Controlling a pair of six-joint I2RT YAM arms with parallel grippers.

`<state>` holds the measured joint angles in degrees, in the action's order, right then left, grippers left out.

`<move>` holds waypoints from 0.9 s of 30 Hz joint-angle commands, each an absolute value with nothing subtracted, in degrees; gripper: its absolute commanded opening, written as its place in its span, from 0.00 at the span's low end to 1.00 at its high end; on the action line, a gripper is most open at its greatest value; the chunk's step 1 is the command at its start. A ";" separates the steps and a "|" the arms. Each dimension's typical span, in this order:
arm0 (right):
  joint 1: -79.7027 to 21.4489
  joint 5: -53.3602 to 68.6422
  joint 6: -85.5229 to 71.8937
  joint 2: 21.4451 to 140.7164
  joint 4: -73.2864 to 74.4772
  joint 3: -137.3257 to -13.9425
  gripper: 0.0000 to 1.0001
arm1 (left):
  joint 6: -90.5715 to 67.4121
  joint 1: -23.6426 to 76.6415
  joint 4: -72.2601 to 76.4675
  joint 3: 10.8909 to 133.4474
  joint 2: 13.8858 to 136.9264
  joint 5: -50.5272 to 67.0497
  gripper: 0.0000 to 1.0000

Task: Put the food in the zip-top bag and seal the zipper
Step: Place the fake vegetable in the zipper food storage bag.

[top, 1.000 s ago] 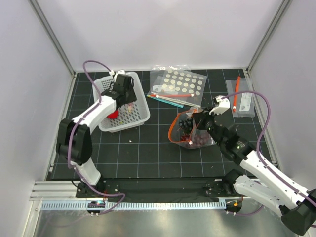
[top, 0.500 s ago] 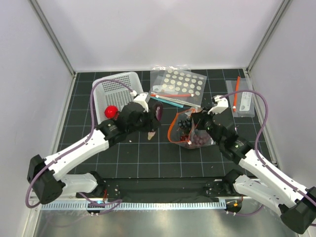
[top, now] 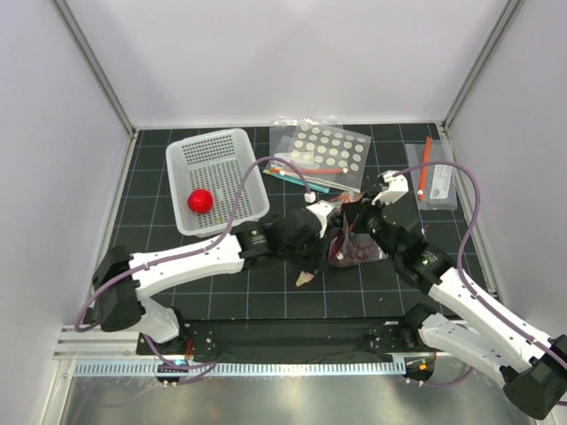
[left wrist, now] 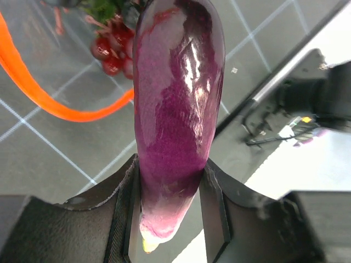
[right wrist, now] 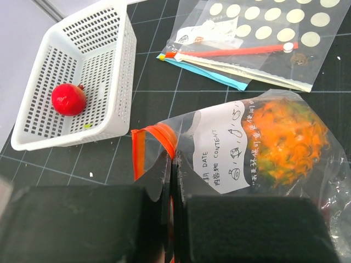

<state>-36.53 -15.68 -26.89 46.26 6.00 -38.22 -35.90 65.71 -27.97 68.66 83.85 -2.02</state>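
A glossy purple eggplant [left wrist: 175, 109], one of the food toys, is clamped by its pale stem end in my left gripper [left wrist: 170, 211]. It hangs just left of the zip-top bag [top: 356, 243], pointing at the mouth. The orange zipper [left wrist: 38, 96] curves open there, with grapes [left wrist: 112, 49] behind it. My right gripper [right wrist: 173, 164] is shut on the bag's mouth beside the zipper [right wrist: 159, 137] and holds it up. An orange pineapple [right wrist: 288, 139] lies inside the bag. A red pomegranate [right wrist: 68, 98] lies in the white basket [right wrist: 71, 143].
The white basket [top: 232, 158] stands at the back left. A clear bag printed with white dots [top: 323, 150] lies at the back centre over some flat packets. A small labelled bag [top: 434, 184] lies at the back right.
My left arm has swung from the basket across to the bag's mouth, carrying the eggplant. The right gripper has kept its hold on the bag.
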 commanded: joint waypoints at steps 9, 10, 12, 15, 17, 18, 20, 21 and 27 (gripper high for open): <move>-36.74 -14.41 -25.75 44.65 0.79 -38.23 0.01 | -27.52 63.46 -44.91 92.10 98.43 -14.77 0.08; -36.65 -13.98 -25.75 44.47 0.70 -38.23 0.01 | -26.38 63.11 -45.09 92.54 100.18 -14.16 0.08; -36.74 -13.45 -25.75 44.21 0.35 -38.06 0.01 | -25.93 61.79 -46.66 94.65 101.86 -14.49 0.07; -36.74 -13.27 -25.93 42.98 0.26 -37.53 0.01 | -26.45 58.81 -44.49 94.84 103.45 -12.94 0.06; -36.74 -12.92 -26.02 41.67 -1.04 -37.09 0.01 | -26.54 56.18 -41.94 93.44 103.36 -9.86 0.06; -36.74 -12.75 -26.10 41.40 -1.49 -36.92 0.01 | -26.72 55.38 -41.23 93.43 103.45 -8.10 0.06; -36.74 -12.13 -26.37 40.70 -1.93 -36.56 0.01 | -26.37 54.41 -39.82 93.86 104.58 -6.07 0.05; -36.74 -12.04 -26.45 40.52 -2.28 -36.39 0.01 | -25.76 54.40 -39.47 94.82 104.94 -5.63 0.04; -36.74 -9.93 -27.60 40.95 -3.95 -35.77 0.01 | -22.94 54.49 -32.79 95.98 106.17 3.06 0.03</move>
<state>-36.42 -11.97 -26.28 41.87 2.98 -35.22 -25.21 54.11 -39.13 93.73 106.08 -3.07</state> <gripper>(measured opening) 0.039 0.441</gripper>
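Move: The bag's open mouth, for which the eggplant in the left fingers is bound, lies some 10 cm ahead of the left hand, 4 cm to its right and about 4 cm lower. The red grapes in the bag sit roughly 13 cm to that hand's right, 5 cm ahead and 7 cm down. From the right hand, already pinching the rim, the mouth's middle is about 5 cm back, 7 cm left and 6 cm below. The eggplant, still gripped near its stem end, is carried blunt end first into the bag's mouth: the left hand goes forward about 12 cm, lifting slightly, then dipping some 4 cm, and rolls its left side up some 15 degrees before easing back a little. The right hand keeps its shut grip on the rim and drifts about 1 cm back and up. ##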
